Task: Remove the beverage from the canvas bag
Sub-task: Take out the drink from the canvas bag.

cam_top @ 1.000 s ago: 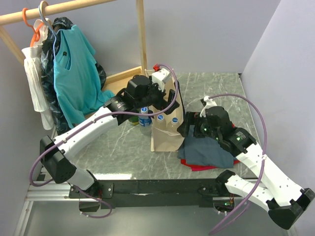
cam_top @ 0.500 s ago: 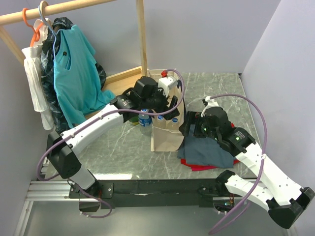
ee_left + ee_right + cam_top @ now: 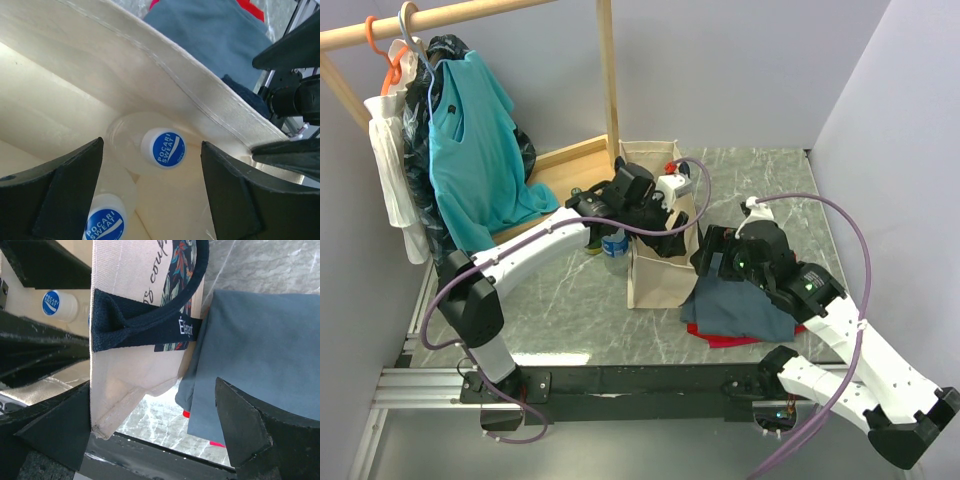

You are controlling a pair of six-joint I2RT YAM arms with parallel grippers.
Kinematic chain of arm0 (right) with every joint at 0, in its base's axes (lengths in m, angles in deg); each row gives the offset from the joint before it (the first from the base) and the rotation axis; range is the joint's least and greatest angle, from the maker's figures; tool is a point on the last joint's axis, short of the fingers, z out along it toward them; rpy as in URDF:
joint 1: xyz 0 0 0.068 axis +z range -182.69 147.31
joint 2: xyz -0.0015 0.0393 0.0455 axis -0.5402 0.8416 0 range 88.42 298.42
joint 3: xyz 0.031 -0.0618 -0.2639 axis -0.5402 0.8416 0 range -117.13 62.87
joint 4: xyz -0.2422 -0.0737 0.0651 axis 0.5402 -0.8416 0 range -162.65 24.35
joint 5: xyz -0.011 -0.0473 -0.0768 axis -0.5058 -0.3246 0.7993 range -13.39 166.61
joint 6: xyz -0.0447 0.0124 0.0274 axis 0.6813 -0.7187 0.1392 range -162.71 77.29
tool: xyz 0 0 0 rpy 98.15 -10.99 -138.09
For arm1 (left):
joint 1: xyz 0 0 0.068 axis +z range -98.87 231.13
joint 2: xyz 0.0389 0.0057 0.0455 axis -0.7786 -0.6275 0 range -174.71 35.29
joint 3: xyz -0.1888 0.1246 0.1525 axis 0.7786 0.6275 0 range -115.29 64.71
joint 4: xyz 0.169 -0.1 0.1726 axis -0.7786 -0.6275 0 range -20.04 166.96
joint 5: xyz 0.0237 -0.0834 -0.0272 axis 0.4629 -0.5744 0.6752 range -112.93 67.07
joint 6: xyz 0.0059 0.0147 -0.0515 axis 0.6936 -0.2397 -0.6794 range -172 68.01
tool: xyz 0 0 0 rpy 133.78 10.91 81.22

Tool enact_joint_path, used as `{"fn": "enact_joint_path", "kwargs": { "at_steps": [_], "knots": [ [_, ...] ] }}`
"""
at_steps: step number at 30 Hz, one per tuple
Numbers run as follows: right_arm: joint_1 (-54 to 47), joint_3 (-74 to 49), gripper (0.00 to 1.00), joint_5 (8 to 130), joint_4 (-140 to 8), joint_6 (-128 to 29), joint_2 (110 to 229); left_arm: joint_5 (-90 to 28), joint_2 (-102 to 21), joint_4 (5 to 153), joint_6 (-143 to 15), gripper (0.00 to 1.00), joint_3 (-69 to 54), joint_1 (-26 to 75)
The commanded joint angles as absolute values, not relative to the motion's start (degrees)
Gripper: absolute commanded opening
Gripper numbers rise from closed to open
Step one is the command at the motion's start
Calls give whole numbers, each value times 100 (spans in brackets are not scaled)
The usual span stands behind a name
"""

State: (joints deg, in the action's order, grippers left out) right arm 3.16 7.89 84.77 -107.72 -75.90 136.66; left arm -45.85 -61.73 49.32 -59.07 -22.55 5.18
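The beige canvas bag (image 3: pixel 658 278) stands upright mid-table, its navy handle (image 3: pixel 145 326) facing the right wrist camera. My left gripper (image 3: pixel 665 228) reaches down into the bag's mouth. In the left wrist view its jaws (image 3: pixel 151 157) stand open on either side of a clear beverage bottle with a blue-and-white cap (image 3: pixel 167 148), apart from it. A second capped bottle (image 3: pixel 104 224) stands beside it against the bag's inner wall (image 3: pixel 100 65). My right gripper (image 3: pixel 706 256) is open just right of the bag (image 3: pixel 135 360), holding nothing.
Another bottle (image 3: pixel 613 247) stands outside the bag on its left. A folded grey-blue cloth (image 3: pixel 740 305) lies on a red one (image 3: pixel 735 340) right of the bag. A wooden rack with hanging clothes (image 3: pixel 470 140) fills the back left.
My left gripper has come down from above the bag's rim into its mouth, and its jaws have narrowed a little. The right arm has shifted only slightly.
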Motion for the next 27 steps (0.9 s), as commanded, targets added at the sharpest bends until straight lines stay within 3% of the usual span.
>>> {"fn": "enact_joint_path", "kwargs": {
  "at_steps": [1, 10, 16, 23, 27],
  "knots": [
    [325, 574, 100, 8821, -10969, -7435, 13719, -4675, -6069, 4796, -5683, 84, -2547, 455],
    [334, 495, 100, 8891, -10898, -7268, 13886, -4447, -6166, 4866, -5639, 85, -2546, 262],
    [334, 460, 100, 8926, -10890, -7242, 13886, -4253, -6201, 4769, -5578, 70, -2590, 156],
    [325, 416, 100, 8988, -10916, -7207, 13939, -4086, -6227, 4743, -5560, 38, -2590, 130],
    [334, 407, 100, 8988, -10898, -7172, 13965, -4060, -6236, 4752, -5551, 27, -2599, 113]
  ]
}}
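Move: The right-hand Pocari Sweat bottle in the canvas bag has its cap almost between the left hand's open fingertips; its middle lies about 10 cm below that hand, 1 cm back and 1 cm right. The second bagged bottle stands some 6 cm left of it and level with it. The bottle outside stands roughly 12 cm left and 4 cm ahead of the left hand. From the right hand, the target is about 8 cm left, 3 cm ahead and 11 cm down. The white cap of the right-hand Pocari Sweat bottle gets pinched from both sides: the left hand eases about 1.5 cm back and to the right at level height, centring on the cap with only a slight turn, and closes its wide-open fingertips onto it. The right hand, fingers wide open, keeps straddling the bag's right rim, creeping about 1 cm forward. ##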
